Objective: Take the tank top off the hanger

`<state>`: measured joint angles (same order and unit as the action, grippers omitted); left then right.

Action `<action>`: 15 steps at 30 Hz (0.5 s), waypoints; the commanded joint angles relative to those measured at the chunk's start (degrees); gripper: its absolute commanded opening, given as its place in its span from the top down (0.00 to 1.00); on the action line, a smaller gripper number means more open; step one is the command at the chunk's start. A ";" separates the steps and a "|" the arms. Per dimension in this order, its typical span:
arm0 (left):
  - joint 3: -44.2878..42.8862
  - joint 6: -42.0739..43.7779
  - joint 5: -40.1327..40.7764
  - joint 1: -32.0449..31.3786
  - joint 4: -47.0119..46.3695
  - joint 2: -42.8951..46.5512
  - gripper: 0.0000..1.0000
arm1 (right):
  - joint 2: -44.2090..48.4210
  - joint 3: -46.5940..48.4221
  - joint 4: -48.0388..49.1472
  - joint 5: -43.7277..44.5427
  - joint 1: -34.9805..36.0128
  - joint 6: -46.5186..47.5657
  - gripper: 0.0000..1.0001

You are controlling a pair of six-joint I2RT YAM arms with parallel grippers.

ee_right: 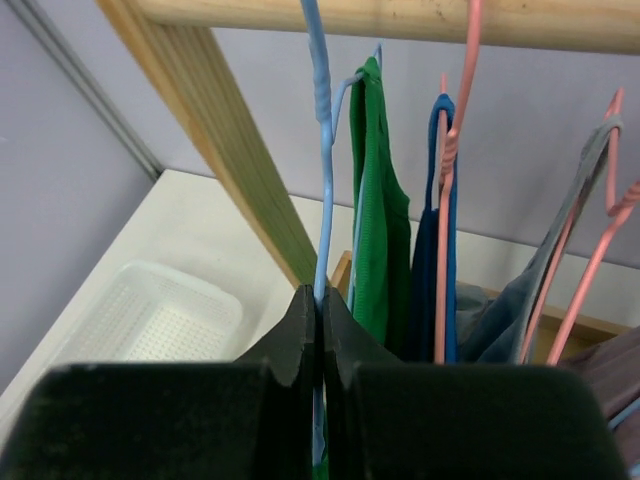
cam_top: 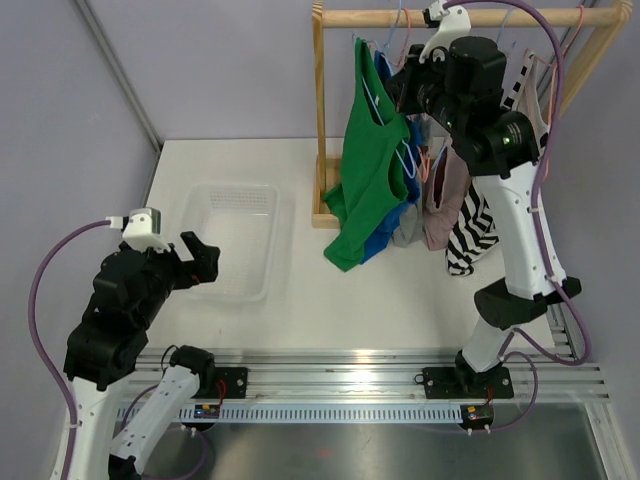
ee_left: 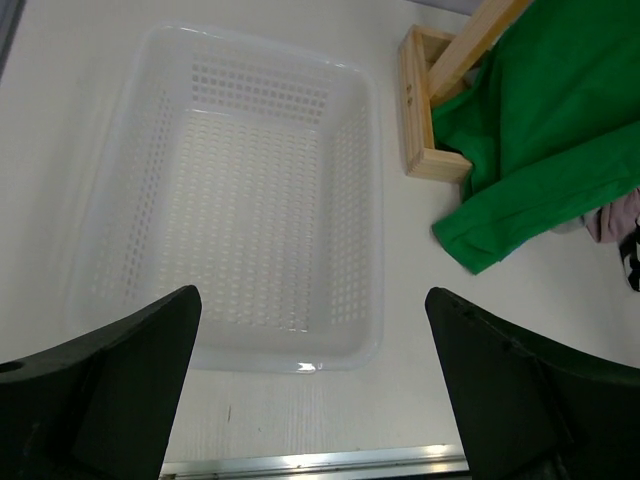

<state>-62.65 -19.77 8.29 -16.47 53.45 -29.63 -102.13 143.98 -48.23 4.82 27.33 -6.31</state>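
Note:
The green tank top (cam_top: 368,170) hangs on a light blue wire hanger (ee_right: 320,150) at the left end of the wooden rack rail (cam_top: 470,17). Its lower hem trails onto the table, as the left wrist view (ee_left: 540,130) shows. It hangs edge-on in the right wrist view (ee_right: 380,240). My right gripper (cam_top: 402,85) is up by the rail, and its jaws (ee_right: 321,300) are shut on the blue hanger wire just below the hook. My left gripper (cam_top: 200,258) is open and empty (ee_left: 311,296), held above the near edge of the basket.
A white perforated basket (cam_top: 274,240) sits left of the rack and also shows in the left wrist view (ee_left: 375,200). The rack's wooden post (ee_right: 230,150) and base (ee_left: 420,100) stand beside the top. Navy (ee_right: 440,260), mauve (cam_top: 440,200) and striped (cam_top: 470,235) garments hang on pink hangers (ee_right: 470,60) to the right.

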 commanded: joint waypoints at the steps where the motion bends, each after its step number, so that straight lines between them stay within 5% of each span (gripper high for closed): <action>1: -1.33 1.05 -8.02 -0.14 -5.62 -1.84 0.01 | 7.63 -4.57 6.92 -4.46 0.62 -1.51 1.00; 8: 0.34 -4.04 -18.48 -0.23 -16.00 -6.48 0.01 | 17.02 -12.92 2.35 -13.94 0.62 -4.76 1.00; 15: -3.87 -7.92 -21.04 -4.79 -26.54 -12.64 0.01 | 30.75 -34.52 4.81 -24.49 0.62 -9.07 1.00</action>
<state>-63.07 -25.30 -9.06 -18.81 36.69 -40.42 -76.01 114.67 -46.89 -11.97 27.44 -12.53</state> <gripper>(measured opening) 0.988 0.029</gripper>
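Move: Shut on the near side of the blue hanger, the right hand already holds the green tank top, whose middle hangs about 5 cm to its left and 18 below. It is to go to the open space in front of the rack, some 15 cm back. The blue tank top hangs about 9 cm ahead and 11 below. From the open left hand the green top lies about 21 cm ahead, 32 right, near its height; the basket is some 15 ahead and 27 below. Drawing the hanger straight back out of the rack, the right hand keeps its pinch and travels about 13 cm, rising slightly at first and then dipping, while turning some 15 degrees counter-clockwise. The left hand, wide open, swings right about 8 cm, also forward and up, towards the green tank top, turning clockwise and rolling its left side down; it touches nothing yet. ##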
